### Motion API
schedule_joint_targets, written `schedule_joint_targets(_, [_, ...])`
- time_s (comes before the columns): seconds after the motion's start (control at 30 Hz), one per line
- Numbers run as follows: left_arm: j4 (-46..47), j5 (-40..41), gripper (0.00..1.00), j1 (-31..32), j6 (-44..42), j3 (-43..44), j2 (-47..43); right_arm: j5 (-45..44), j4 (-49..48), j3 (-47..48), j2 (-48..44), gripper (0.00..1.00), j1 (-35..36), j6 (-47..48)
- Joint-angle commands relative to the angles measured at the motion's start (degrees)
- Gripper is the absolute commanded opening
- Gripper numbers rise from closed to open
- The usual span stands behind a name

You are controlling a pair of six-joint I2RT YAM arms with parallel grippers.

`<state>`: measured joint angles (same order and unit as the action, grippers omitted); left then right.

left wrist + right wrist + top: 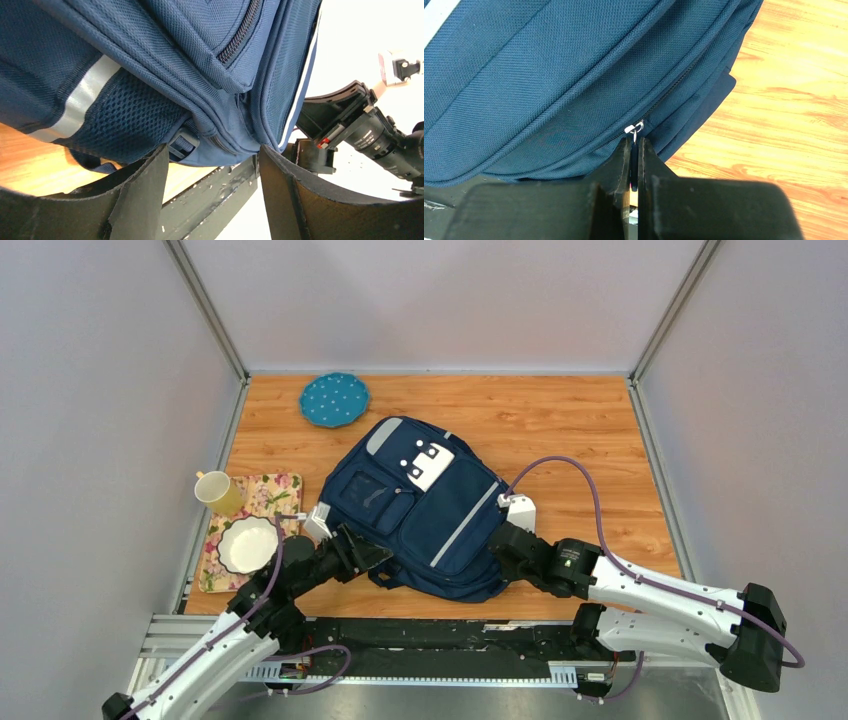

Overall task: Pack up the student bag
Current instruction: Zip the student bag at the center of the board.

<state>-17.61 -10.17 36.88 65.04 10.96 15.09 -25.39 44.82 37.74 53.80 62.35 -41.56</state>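
Observation:
The student bag [420,505], navy with a light-grey stripe and a white patch, lies flat in the middle of the table. My left gripper [365,552] is open at its near left corner. In the left wrist view the bag [165,60] fills the top, and its lower edge sits just above the wide gap of the left gripper [212,147]. My right gripper [497,540] is at the bag's near right side. In the right wrist view the right gripper [634,142] is shut on the dark zipper pull [634,131] of the bag [549,85].
A blue dotted plate [334,399] lies at the back. On the left, a floral mat [262,495] carries a yellow mug [217,492] and a white bowl [247,545]. The table's front rail runs closer to me than both grippers. The right arm [370,135] shows beyond the bag.

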Motion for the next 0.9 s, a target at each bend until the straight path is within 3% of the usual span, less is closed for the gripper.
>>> schedule_joint_targets(0.0, [4.2, 8.0, 0.73, 7.4, 6.3, 0.2, 3.8, -0.2, -2.6, -0.2, 0.0, 0.0, -0.1, -0.2])
schedule_joint_targets(0.2, [14.0, 25.1, 0.73, 21.8, 12.4, -2.3, 11.2, -0.5, -3.0, 0.4, 0.7, 0.0, -0.1, -0.5])
schedule_joint_targets(0.33, [28.8, 34.4, 0.74, 28.9, 14.3, -5.9, 16.2, -0.1, -3.4, 0.5, 0.9, 0.0, -0.1, -0.6])
schedule_joint_targets(0.6, [47.7, 38.6, 0.75, 31.8, 16.2, -5.3, 30.1, 1.7, -4.3, 0.2, 1.7, 0.0, -0.1, -0.5])
schedule_joint_targets(0.8, [51.9, 40.1, 0.75, 32.8, 17.9, -4.1, 34.3, 2.3, -4.8, 0.1, 1.5, 0.0, -0.1, -0.2])
schedule_joint_targets(0.87, [51.9, 41.4, 0.57, 32.8, 17.0, -3.6, 34.7, 2.6, -5.3, -0.1, 1.5, 0.0, -0.1, -0.1])
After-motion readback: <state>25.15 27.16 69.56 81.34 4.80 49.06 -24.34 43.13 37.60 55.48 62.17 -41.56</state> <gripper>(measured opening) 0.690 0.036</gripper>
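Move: Some 8 cm to the right of the left hand, about level with it front to back and 4 cm lower, is the bag's near edge that its open fingers are going for. The bag's pale stripe has its middle about 17 cm right and 6 cm ahead of that hand, and the white dish is about 31 cm to its left, roughly level. From the right hand, already gripping the zip pull, that near edge lies some 17 cm left and 2 cm back. Swinging right along the front of the bag, the left hand dips down and back first, then comes forward again while still going right and rising slightly, ending about 7 cm right and 2 cm lower, with its spread fingers either side of the bag's near edge. Its wrist turns under 10 degrees counter-clockwise. The right hand keeps its pinch on the zip pull, almost in place. ##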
